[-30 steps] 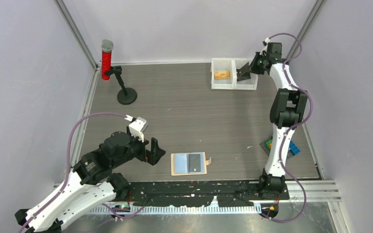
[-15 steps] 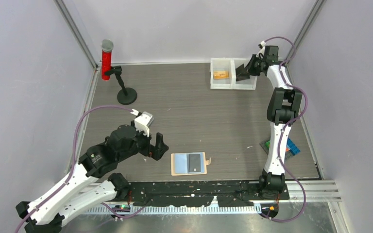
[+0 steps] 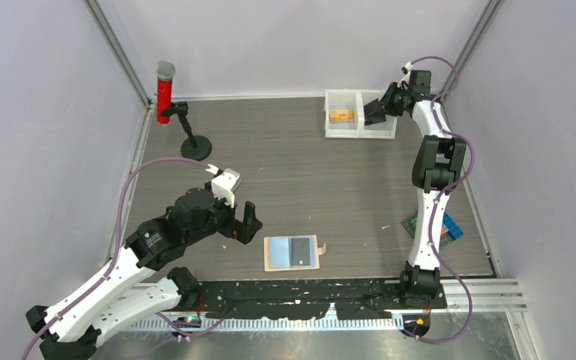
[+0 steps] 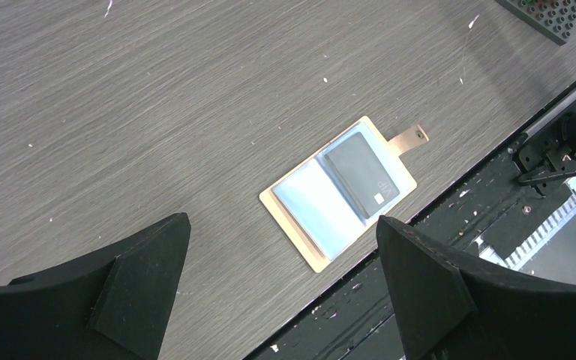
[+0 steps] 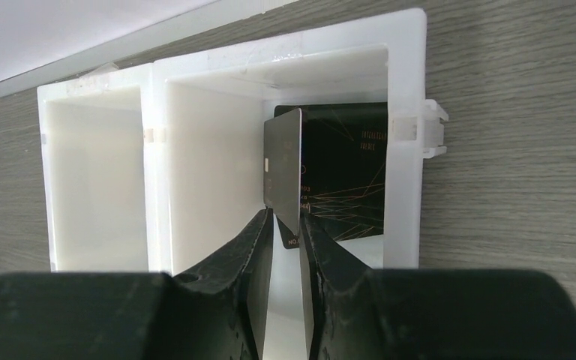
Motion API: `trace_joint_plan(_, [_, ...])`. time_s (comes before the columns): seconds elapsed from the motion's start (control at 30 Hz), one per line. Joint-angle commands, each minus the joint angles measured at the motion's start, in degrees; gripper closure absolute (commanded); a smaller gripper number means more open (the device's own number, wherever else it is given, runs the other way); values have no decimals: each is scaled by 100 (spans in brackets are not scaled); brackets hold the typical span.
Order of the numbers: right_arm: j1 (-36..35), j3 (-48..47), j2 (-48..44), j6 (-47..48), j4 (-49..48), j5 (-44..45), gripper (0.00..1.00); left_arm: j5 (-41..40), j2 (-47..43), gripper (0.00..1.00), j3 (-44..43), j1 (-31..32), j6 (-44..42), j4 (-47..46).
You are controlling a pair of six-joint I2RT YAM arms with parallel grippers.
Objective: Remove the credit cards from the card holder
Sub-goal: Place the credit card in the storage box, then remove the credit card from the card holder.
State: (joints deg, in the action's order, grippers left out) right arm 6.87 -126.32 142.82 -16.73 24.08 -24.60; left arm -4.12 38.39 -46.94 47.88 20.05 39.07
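The tan card holder point(image 3: 273, 259) point(image 4: 291, 217) lies open near the table's front edge, with one dark credit card point(image 3: 301, 250) point(image 4: 361, 174) on its right half. My left gripper point(image 3: 241, 229) point(image 4: 280, 219) hangs open just left of it and above it, touching nothing. My right gripper point(image 3: 375, 111) point(image 5: 285, 217) is over the right compartment of the white bin point(image 3: 360, 133) point(image 5: 405, 90). Its jaws are parted a little, and a grey credit card point(image 5: 283, 169) stands on edge, tilted, between the tips. Another dark credit card point(image 5: 345, 172) lies in that compartment.
A small orange-tan block point(image 3: 341, 115) sits in the bin's left compartment. A red cylinder point(image 3: 165, 94) and a black stand point(image 3: 195, 146) are at the back left. Coloured studded plates point(image 3: 450, 229) point(image 4: 547, 11) lie by the right arm.
My left arm has hardly moved, still open. My right gripper's jaws have parted slightly round the card over the bin.
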Motion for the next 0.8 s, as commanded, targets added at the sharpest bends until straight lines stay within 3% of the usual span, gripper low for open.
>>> trace_joint_plan(0.0, [25, -398, -201, -78, -186, 220, 72, -119, -83, 1, -197, 2, -109, -158])
trace_joint_plan(0.43, [-96, -244, -1062, 47, 495, 1205, 55, -415, -352, 1, -15, 2, 216, 6])
trace_joint_plan(0.57, [-368, 428, -1543, 18, 543, 1712, 52, -540, -475, 1, 137, 2, 408, 94])
trace_joint_plan(0.77, [-791, 1869, -2603, -151, 199, 1571, 54, -831, -613, 1, 441, 2, 851, 141])
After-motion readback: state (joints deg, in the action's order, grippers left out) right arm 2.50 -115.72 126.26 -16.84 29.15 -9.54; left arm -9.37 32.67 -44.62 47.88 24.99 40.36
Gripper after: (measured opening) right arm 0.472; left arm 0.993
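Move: The black card stands on edge between the right hand's part-open fingers, its middle about 2 cm ahead, 3 cm left and 3 cm below, in the storage box's right compartment. The orange card lies in the left compartment, level with this hand, some 14 cm to its left and 5 cm lower. From the left hand the black card is roughly 45 cm ahead, 40 cm right and 17 cm below. The right fingers open to about half, letting go of the black card, then the hand rises about 7 cm and draws back about 4 cm. ##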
